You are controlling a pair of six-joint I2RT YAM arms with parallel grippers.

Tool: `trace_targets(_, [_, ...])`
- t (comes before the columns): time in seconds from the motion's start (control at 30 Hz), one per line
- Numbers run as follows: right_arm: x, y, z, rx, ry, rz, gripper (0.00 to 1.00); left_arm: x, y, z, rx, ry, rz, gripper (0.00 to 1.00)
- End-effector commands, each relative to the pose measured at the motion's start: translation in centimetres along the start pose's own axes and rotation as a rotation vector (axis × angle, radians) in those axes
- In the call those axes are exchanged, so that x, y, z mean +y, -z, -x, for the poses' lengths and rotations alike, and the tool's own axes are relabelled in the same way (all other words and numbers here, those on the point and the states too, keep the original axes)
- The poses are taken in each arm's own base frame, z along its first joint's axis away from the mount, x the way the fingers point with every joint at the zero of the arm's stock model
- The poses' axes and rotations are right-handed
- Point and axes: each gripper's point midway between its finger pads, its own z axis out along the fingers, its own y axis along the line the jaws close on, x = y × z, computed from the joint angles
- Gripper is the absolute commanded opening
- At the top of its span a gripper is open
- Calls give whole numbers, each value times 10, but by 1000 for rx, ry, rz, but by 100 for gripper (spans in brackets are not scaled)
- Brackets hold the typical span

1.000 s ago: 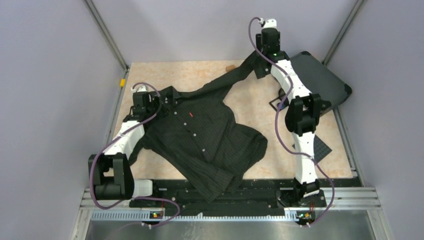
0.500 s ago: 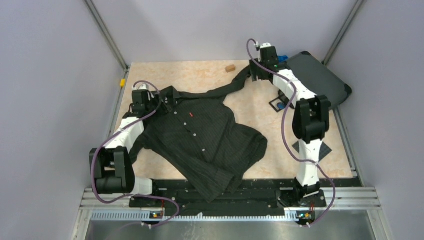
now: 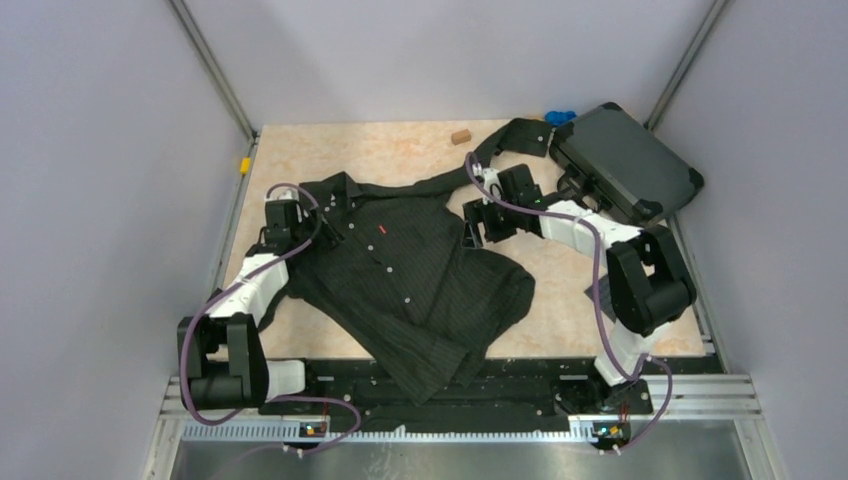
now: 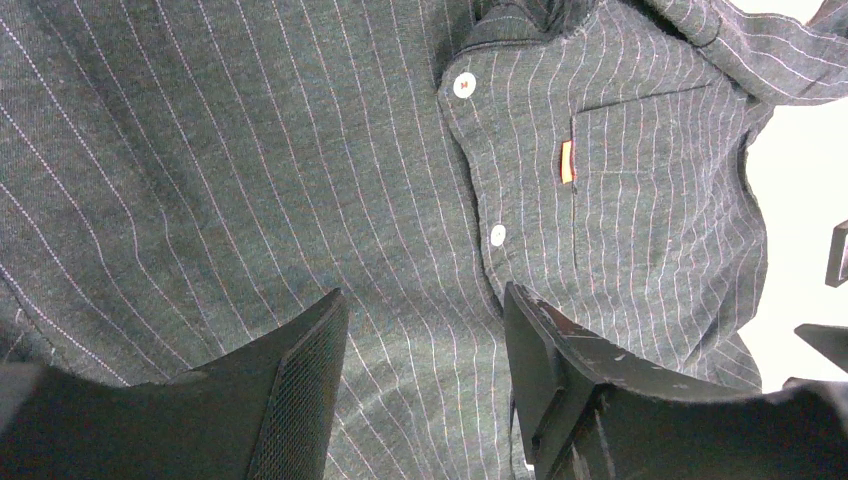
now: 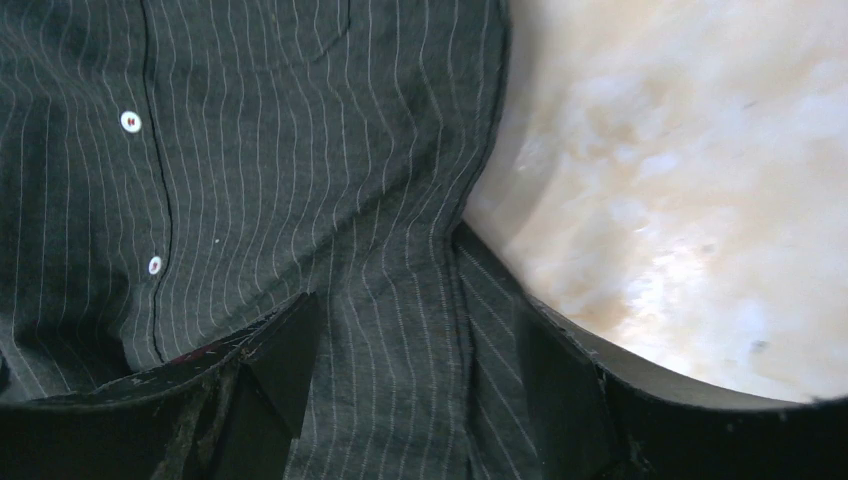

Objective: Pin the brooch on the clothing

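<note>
The clothing (image 3: 400, 270), a black pinstriped shirt, lies spread on the table with one sleeve (image 3: 500, 145) stretched toward the far side. My left gripper (image 3: 320, 224) hovers by the collar. In the left wrist view this gripper (image 4: 420, 335) is open just over flat fabric, near two white buttons (image 4: 464, 85) and the red tag (image 4: 567, 160). My right gripper (image 3: 472, 222) sits at the shirt's right edge. In the right wrist view that gripper (image 5: 415, 345) is open, its fingers (image 5: 290, 350) straddling a seam fold without closing on it. The brooch is out of view.
A dark hard case (image 3: 625, 160) lies at the far right, with a bright-blue toy piece (image 3: 558, 117) beside it. A small brown block (image 3: 460, 136) sits near the far edge and a yellow bit (image 3: 243, 165) by the left rail. Bare tabletop (image 5: 680, 150) lies right of the shirt.
My right gripper opened and let go of the sleeve at the far side, then swung back down to the shirt's right edge. The sleeve now rests on the table. The left arm barely shifted.
</note>
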Motion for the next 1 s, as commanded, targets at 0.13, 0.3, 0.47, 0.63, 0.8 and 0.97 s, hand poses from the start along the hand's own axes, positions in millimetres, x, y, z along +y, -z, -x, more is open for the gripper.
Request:
trace_targets(0.13, [17,-30,13,-73,-15,117,66,1,4,6,-34,13,-10,62])
trace_targets(0.3, [8,-54,10,-25,-14,105,56,8,-13,12,-23,20,24,61])
trace_targets(0.47, [7,-59,20,-46,-5,108,25,8,-34,18,3,13,33,61])
trace_targets(0.63, [-23,-61,41,-90,-19,-42,0,13,-58,19,34,22,47,59])
trace_targets(0.8, [-68,-62,70,-133,-73,-129,0,15,-86,19,70,47,58,58])
trace_targets(0.97, [-92,-70,109,-155,-23,-166,0,-6,-112,42,67,41,4,58])
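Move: The right hand, open, has the clothing's side edge by the armpit fold about 2 cm ahead, 3 cm left and 6 cm down; the red tag lies some 17 cm left and 4 ahead, the spread sleeve's cuff 27 ahead and 13 right. The left hand is about 6 cm above the front panel, which it meets 1 cm ahead and 1 left, with the collar 14 ahead and 3 right, the tag 5 ahead and 10 right. The right hand sinks about 5 cm, easing left, shuts its fingers on the clothing's side edge, then drags the pinched cloth some 10 cm forward, rising slightly and drifting right towards the cuff. Meanwhile the left hand, fingers staying open, goes down about 5 cm onto the front panel and slides forward some 7 cm, pushing the fabric along under its fingertips. ##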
